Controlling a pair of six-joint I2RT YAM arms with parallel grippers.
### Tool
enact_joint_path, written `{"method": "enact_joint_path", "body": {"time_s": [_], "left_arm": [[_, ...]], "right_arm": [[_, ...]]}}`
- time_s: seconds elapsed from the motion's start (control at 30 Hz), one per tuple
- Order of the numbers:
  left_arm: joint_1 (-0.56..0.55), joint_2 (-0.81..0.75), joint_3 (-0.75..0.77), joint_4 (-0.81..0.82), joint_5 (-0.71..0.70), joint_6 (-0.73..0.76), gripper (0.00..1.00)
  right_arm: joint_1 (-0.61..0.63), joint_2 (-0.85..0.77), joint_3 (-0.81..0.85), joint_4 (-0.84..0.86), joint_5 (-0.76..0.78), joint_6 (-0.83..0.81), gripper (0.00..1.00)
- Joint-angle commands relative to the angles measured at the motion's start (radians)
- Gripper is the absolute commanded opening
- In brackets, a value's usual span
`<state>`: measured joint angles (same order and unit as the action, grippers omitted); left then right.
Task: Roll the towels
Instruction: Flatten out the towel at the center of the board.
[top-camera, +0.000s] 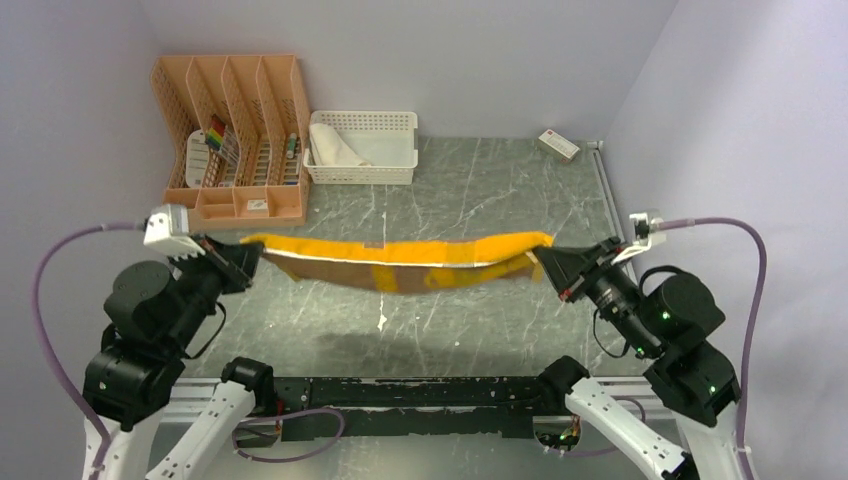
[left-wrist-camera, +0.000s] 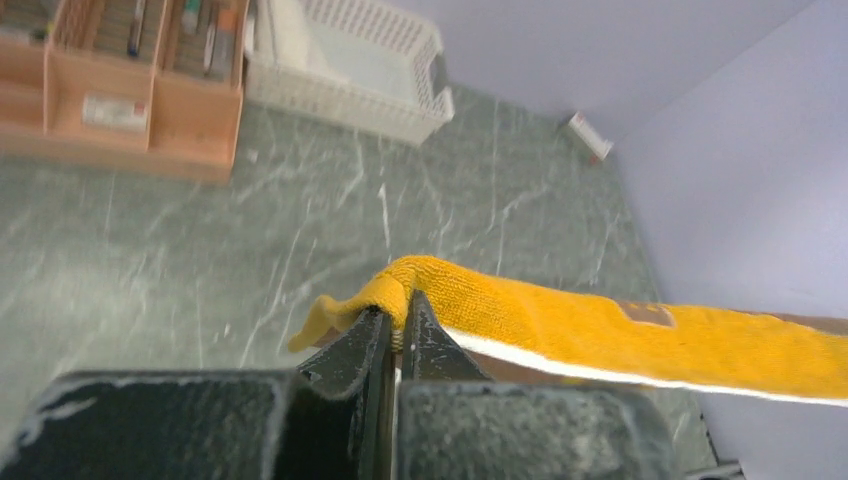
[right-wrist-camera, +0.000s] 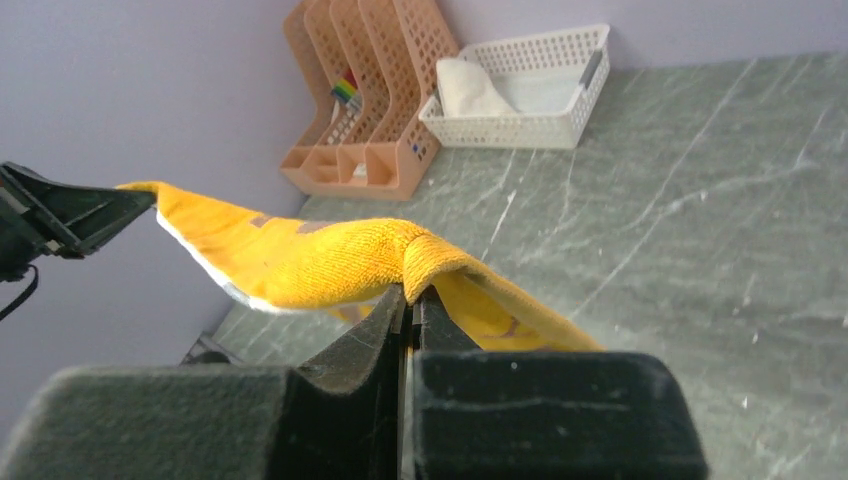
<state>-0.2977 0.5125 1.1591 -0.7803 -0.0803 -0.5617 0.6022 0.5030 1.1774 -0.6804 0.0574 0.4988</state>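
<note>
The mustard-yellow towel with brown patches hangs stretched in the air between both arms, sagging a little in the middle above the table. My left gripper is shut on its left end, and the cloth runs off to the right from the pinch in the left wrist view, where the gripper bites a fold. My right gripper is shut on the right end; the right wrist view shows that gripper pinching a fold of towel. The white towel lies bunched in the white basket.
A white lattice basket stands at the back centre beside an orange desk organiser at the back left. A small box lies at the back right near the wall. Purple walls close in on three sides.
</note>
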Motion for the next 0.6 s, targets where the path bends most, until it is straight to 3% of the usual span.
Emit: {"method": "enact_joint_path", "body": {"time_s": [0.0,0.13,0.27,0.4,0.57], "left_arm": [[0.008,-0.097,-0.104,-0.177,0.043,-0.066,0.07],[0.008,-0.077,-0.152,-0.257,0.02,-0.103,0.07],[0.008,0.024,-0.227,-0.262,0.013,-0.161,0.07],[0.008,0.123,-0.338,-0.12,0.058,-0.202,0.07],[0.009,0.382,-0.395,0.094,0.041,-0.218,0.07]], "right_arm": [[-0.005,-0.103,-0.083,-0.123,-0.026,0.095,0.0],[-0.005,-0.134,-0.182,-0.102,-0.013,0.18,0.0],[-0.003,-0.116,-0.291,-0.065,0.111,0.317,0.0],[-0.002,-0.075,-0.368,-0.029,0.284,0.435,0.0],[-0.003,0.021,-0.449,0.08,0.458,0.513,0.0]]}}
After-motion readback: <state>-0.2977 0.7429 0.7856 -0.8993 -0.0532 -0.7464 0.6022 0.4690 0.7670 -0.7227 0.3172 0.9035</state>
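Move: Both grippers are shut on the upper corners of the yellow-brown towel, strung high between them. The board's centre, where the towel is to lie, is about 8 cm ahead, 26 cm to the right and 36 cm below the left gripper, and some 11 cm ahead, 22 cm to the left and 39 cm below the right one. From the left gripper, the white basket sits roughly 37 cm ahead and 16 cm right, the wooden organizer about 31 cm ahead and 13 cm left, both some 32 cm lower. Bring both grippers down together towards the board with the towel stretched between them, the left by about 22 cm, the right a little less. Draw each back a couple of centimetres at first, then ease forward again, the right ending some 4 cm farther out. Tip the fingers downward on the way, the left more steeply, turn the right clockwise, and keep both corners pinched. ##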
